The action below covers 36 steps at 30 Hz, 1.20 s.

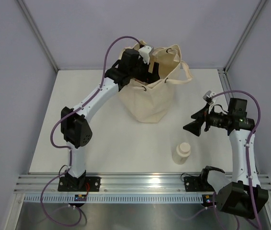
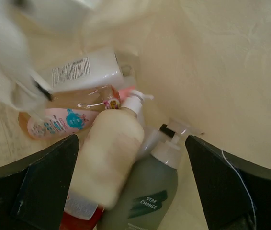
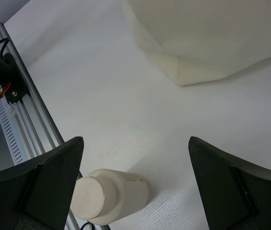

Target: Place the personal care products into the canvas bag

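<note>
The canvas bag stands at the back middle of the table, and my left gripper reaches down into its mouth. In the left wrist view the left gripper is open and grips nothing. Below it, on the bag's floor, lie a blurred beige pump bottle, a grey-green pump bottle, a white rectangular bottle, a clear bottle with a pink label and a red one. A cream squat bottle stands on the table near the front. My right gripper hovers open above and behind it; the right wrist view shows the bottle low between the right gripper's fingers, untouched.
An aluminium rail runs along the near table edge, close to the cream bottle and seen as the rail in the right wrist view. The bag's handle loops droop to the right of its mouth. Enclosure walls stand around the table.
</note>
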Each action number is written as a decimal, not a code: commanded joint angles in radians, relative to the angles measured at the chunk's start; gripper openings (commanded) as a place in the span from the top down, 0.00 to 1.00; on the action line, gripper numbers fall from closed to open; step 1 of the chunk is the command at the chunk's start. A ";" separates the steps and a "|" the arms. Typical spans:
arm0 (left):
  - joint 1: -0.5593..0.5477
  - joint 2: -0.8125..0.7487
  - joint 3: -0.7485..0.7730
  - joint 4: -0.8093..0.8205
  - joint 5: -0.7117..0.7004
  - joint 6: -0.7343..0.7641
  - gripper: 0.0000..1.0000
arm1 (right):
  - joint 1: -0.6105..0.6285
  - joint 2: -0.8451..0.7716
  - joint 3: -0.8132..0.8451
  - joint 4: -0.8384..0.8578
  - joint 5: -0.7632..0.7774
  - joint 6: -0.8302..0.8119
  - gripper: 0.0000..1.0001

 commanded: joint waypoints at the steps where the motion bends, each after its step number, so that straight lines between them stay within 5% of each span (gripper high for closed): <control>1: 0.001 -0.077 0.083 0.085 0.043 0.030 0.01 | 0.075 0.012 0.047 -0.082 0.068 -0.137 0.01; 10: 0.024 -0.275 0.096 0.048 0.043 0.039 0.01 | 0.481 0.023 0.134 -0.196 0.577 -0.119 0.01; 15: 0.036 -0.576 -0.168 0.058 0.004 0.039 0.01 | 0.687 0.015 0.096 -0.243 0.785 -0.109 0.01; 25: 0.039 -1.287 -0.941 0.017 -0.162 -0.088 0.01 | 0.807 0.044 0.006 -0.303 0.820 -0.224 0.01; 36: 0.039 -1.559 -1.198 -0.084 -0.232 -0.211 0.01 | 0.848 0.124 -0.171 -0.121 0.986 -0.195 0.04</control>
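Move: The white bottle, last of the personal care products on the table, stands about 10 cm back from the right hand, 2 cm to its left and some 17 cm below. The canvas bag's middle lies about 17 cm ahead of that hand, 17 cm to its left and 6 cm lower. The left hand is inside the bag's mouth, already open, the bag's middle about 3 cm back, 2 cm left and 11 cm below; the white bottle is some 31 cm back from it, 14 cm right and 20 cm below. The right hand sinks about 15 cm and draws back some 9 cm to the white bottle, bowing out to its left by nearly 5 cm and returning on the way, while the wrist turns some 60 degrees so that the fingers end up pointing almost straight down, wide open on either side of the bottle. The left hand, also staying open, climbs out of the canvas bag by close to 20 cm, swings back and to its left well clear of the bag, and comes down in front of its own base to about the height it started from. ##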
